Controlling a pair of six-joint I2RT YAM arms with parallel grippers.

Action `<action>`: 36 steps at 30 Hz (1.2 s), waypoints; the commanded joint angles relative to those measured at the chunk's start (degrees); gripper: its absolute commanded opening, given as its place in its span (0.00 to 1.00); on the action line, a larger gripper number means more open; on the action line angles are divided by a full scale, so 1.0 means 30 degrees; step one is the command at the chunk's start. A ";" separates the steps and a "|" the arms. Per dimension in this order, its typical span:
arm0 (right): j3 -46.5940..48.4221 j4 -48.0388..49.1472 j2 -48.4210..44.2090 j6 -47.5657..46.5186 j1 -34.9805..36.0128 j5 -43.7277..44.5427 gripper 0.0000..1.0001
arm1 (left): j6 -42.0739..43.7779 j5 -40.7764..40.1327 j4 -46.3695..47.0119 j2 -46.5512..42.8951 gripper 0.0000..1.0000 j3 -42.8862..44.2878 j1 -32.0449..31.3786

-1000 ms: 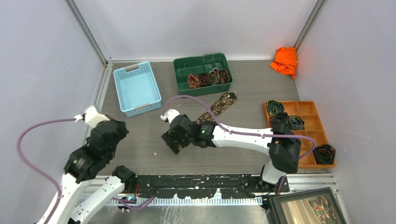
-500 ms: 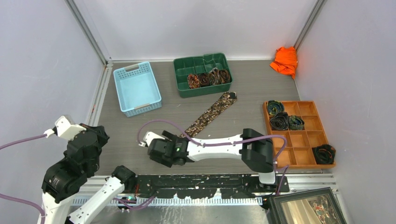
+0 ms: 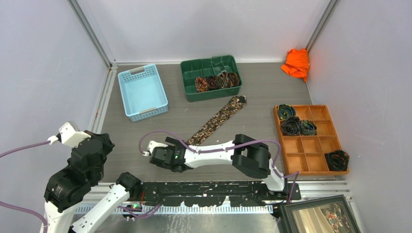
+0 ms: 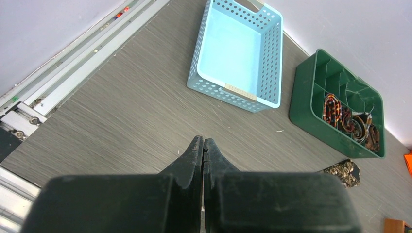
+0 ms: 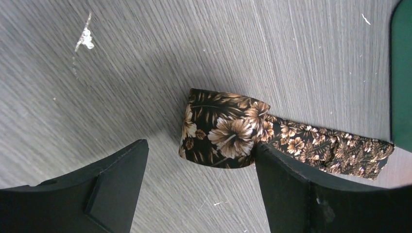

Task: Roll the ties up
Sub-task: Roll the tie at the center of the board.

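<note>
A brown floral tie (image 3: pixel 217 119) lies flat and diagonal on the table, its wide pointed end toward the green tray (image 3: pixel 210 94). In the right wrist view its near end is curled into a small coil (image 5: pixel 221 128) standing on edge. My right gripper (image 5: pixel 200 144) is open, low over the table, with the coil just past its tips. The right finger (image 5: pixel 291 184) touches the coil's side. Several rolled ties (image 3: pixel 216 80) sit in the green tray. My left gripper (image 4: pixel 203 141) is shut on nothing, held above bare table at the near left.
A light blue basket (image 3: pixel 142 91) stands at the back left. A wooden divided tray (image 3: pixel 311 160) at the right holds dark coils (image 3: pixel 291 125). An orange cloth (image 3: pixel 296 62) lies in the far right corner. A framed picture (image 3: pixel 320 213) sits by the right base.
My right arm has swung left and toward the near edge, and its jaws have narrowed a little. The left arm has pulled back to the left. More of the tie is uncovered.
</note>
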 commanded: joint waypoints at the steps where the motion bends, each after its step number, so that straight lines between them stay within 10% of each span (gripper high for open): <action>1: 0.0995 0.0582 0.0534 -0.0761 0.0010 0.0908 0.85 | 0.0190 -0.0138 0.0634 0.0036 0.00 -0.0176 -0.0022; 15: 0.1833 -0.1062 0.1864 0.1969 -0.1251 -0.0620 0.41 | 0.0362 0.0167 0.1088 -0.0123 0.00 -0.0626 -0.0021; 36: -0.2861 0.5493 -0.3877 0.9017 -0.5749 -1.2707 0.26 | 0.0966 0.2278 0.4497 0.1759 0.00 -0.2108 -0.0022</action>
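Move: The tie's folded near end lies about 3 cm ahead of the right hand, 1 cm to its right and 4 cm below. From that end the strip runs forward-right, its far end about 22 cm ahead of the hand and 26 cm right. The green box stands some 31 cm ahead, 13 cm right; the blue basket about 27 cm ahead, 16 cm left. From the left hand, the near end is roughly 6 cm ahead, 28 cm right and 28 cm below. Pinching the tie's folded near end, the right hand first sinks about 2.5 cm and edges 3 cm forward while its wide-open fingers close most of the way. Then it rises again with the cloth between the fingertips, the wrist turning some 35 degrees so they point more steeply down. The empty, shut left hand later drifts about 4 cm right and forward, sinking slightly, towards the tie. ##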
